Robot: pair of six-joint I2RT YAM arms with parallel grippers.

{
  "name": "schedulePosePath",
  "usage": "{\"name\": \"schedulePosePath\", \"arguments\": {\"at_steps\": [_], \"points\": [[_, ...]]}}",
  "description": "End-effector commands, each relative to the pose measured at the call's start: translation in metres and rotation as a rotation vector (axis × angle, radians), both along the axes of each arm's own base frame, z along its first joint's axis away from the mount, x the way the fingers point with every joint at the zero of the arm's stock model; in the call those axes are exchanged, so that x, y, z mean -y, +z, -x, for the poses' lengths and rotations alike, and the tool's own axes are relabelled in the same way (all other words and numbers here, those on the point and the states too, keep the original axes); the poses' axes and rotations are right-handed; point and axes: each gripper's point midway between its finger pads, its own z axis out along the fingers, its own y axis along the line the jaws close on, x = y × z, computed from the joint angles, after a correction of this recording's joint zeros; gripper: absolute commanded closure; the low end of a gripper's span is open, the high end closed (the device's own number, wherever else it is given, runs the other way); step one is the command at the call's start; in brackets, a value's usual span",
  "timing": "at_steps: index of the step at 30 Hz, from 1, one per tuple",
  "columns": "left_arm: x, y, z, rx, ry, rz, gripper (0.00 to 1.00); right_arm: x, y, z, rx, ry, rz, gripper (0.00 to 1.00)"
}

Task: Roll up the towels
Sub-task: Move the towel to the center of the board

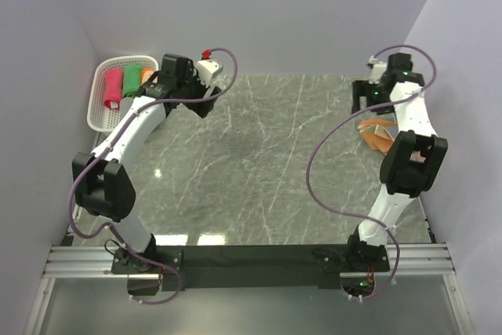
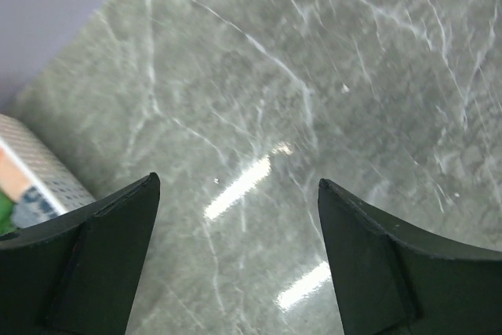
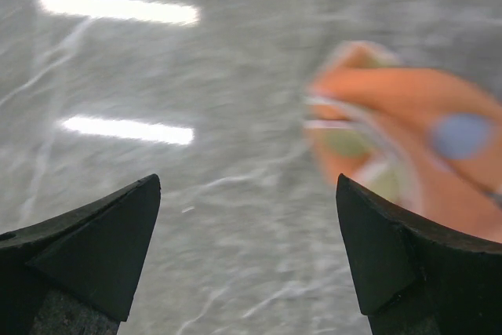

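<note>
Rolled towels lie in the white basket (image 1: pixel 125 59) at the back left: pink-red (image 1: pixel 114 89), green (image 1: pixel 132 78), orange and grey. My left gripper (image 1: pixel 204 107) hovers just right of the basket, open, with only bare table between its fingers (image 2: pixel 102 256). An orange towel (image 1: pixel 376 136) with light-blue marks lies loose at the right edge, partly hidden by my right arm. My right gripper (image 1: pixel 365 103) hangs open just behind it. In the right wrist view that towel (image 3: pixel 400 139) is blurred and sits beyond the right finger (image 3: pixel 408 264), with nothing held.
The basket's perforated wall (image 2: pixel 43 166) shows at the left edge of the left wrist view. The grey marble table (image 1: pixel 267 154) is walled at the back and on both sides. The arm bases sit on a rail (image 1: pixel 251 260) at the near edge.
</note>
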Motion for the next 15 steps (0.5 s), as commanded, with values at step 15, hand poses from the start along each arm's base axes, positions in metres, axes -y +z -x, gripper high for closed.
{"name": "schedulePosePath", "arguments": {"at_steps": [15], "points": [[0.010,-0.028,0.001,-0.120,0.011,0.001,0.14,0.096,-0.081,-0.008,-0.230,-0.140,0.204,0.07]]}}
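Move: The orange towel is crumpled on the board near the right wall. Its middle lies roughly 17 cm to the right of my right hand, about 8 cm back towards me and some 14 cm below, with its left folds reaching closer than that. Nothing else lies near it. From my left hand the towel is about 76 cm to the right, 8 cm back and 21 cm down. Still sweeping out to the right with fingers wide open, I carry my right hand about 9 cm towards the orange towel, then drop it nearly straight down some 9 cm over the towel's left folds, tipping the fingers steeper and turning them slightly clockwise. My left hand, empty and open, sinks about 5 cm over bare board, its fingers tipping down a little. ##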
